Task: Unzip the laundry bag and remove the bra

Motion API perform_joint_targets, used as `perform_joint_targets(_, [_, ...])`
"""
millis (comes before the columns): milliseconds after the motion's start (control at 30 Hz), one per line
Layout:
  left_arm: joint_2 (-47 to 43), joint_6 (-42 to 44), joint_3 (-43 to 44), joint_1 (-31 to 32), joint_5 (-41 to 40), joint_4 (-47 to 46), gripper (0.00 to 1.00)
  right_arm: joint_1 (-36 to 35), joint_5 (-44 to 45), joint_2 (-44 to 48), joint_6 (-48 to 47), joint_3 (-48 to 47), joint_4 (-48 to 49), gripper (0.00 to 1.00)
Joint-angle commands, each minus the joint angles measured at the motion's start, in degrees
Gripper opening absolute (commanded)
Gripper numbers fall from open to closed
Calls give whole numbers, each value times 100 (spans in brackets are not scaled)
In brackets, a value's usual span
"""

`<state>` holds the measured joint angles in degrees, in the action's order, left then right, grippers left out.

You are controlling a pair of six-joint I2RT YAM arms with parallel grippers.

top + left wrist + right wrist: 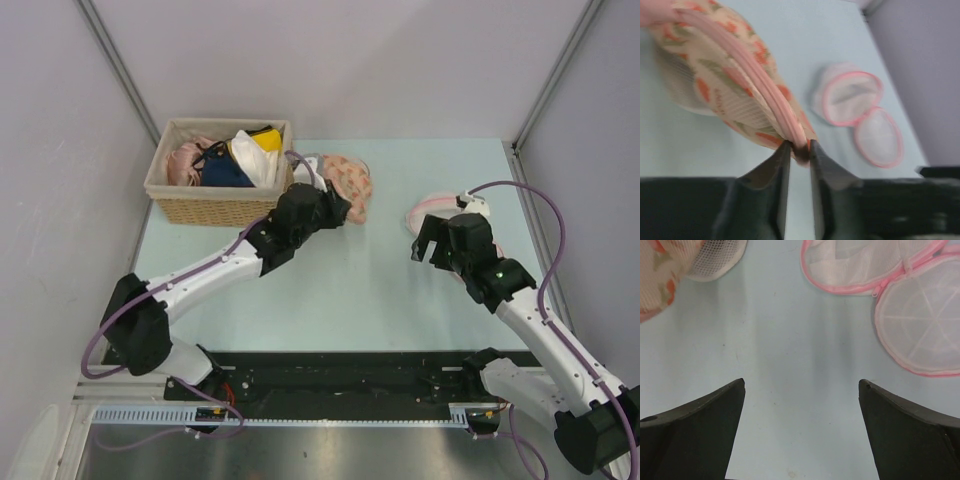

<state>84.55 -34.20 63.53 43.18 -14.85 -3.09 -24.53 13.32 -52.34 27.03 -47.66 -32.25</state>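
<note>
The laundry bag (350, 186) is a cream-peach pouch with red slice prints, held up right of the basket. In the left wrist view the laundry bag (720, 85) fills the upper left, its pink zipper edge running down to my fingers. My left gripper (800, 148) is shut on the bag's pink zipper end and shows in the top view (338, 212) at the bag's near edge. My right gripper (801, 385) is wide open and empty above bare table, and in the top view (430, 245) it hovers beside the round mesh bag. The bra is hidden.
A wicker basket (218, 206) with pink, navy and yellow-white garments stands at the back left. A round white mesh bag with pink rim (432, 211) lies open at the right, also in the wrist views (860, 107) (920, 320).
</note>
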Motion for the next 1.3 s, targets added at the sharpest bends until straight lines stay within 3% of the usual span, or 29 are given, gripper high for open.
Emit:
perform_joint_targets(0, [-211, 132, 213, 427, 728, 203, 76, -25, 477, 162, 206, -7, 114, 100])
perform_joint_targets(33, [-211, 98, 187, 446, 903, 239, 100, -25, 722, 188, 241, -15, 61, 100])
perform_joint_targets(133, [-246, -8, 204, 455, 1615, 616, 100, -8, 926, 259, 347, -15, 26, 100])
perform_joint_targets(333, [-940, 642, 274, 140, 509, 1109, 100, -130, 803, 13, 312, -24, 411, 99])
perform_joint_targets(500, [-1072, 238, 423, -1002, 1037, 1354, 100, -1148, 1084, -496, 259, -296, 860, 98])
perform_joint_targets(633, [-1301, 387, 459, -1259, 362, 1855, 100, -2238, 1645, -1329, -21, -770, 896, 99])
perform_joint_targets(767, [-1581, 291, 196, -1426, 1, 2216, 100, -2714, 1806, -2445, -48, -1297, 940, 100])
perform_joint_targets(900, [-1828, 334, 160, -1663, -105, 2523, 100, -2452, 1192, -2861, 135, -1430, 1264, 100])
perform_joint_targets(967, [-1994, 448, 195, -1707, -254, 2594, 100, -1785, 709, -2984, 477, -1396, 1370, 99])
perform_joint_targets(1033, [-2127, 536, 160, -1725, -316, 2586, 100, -858, -194, -3290, 794, -1185, 1824, 100])
perform_joint_targets(1100, [-2249, 545, 37, -1725, -299, 2455, 100, -361, -1255, -3728, 1171, -1036, 2273, 99])
perform_joint_targets(1267, [-2268, 554, 90, -1725, -246, 2603, 100, -402, -1868, -4328, 1498, -1026, 3102, 99])
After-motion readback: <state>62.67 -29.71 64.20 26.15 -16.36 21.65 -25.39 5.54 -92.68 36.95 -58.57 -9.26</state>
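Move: The left hand still pinches an end of the pink edging of the floral laundry bag; the bag's middle lies some 7 cm ahead of it, about 1 cm right and slightly lower. The basket's middle is roughly 26 cm left and 9 cm ahead. From the open right hand, the laundry bag's middle is about 17 cm left and 11 cm ahead, a little lower; the pink-rimmed bag lies 9 cm ahead, 7 cm right and well below. The left fingers let go of the laundry bag's edging and spread wide as that hand backs off to the right about 7 cm, then it sweeps left over 20 cm towards the basket, ending somewhat higher. The right hand, fingers wide throughout, swings left some 15 cm, then drives forward and down with a drift back to the right, coming close above the bag's right edge; no grip yet. ##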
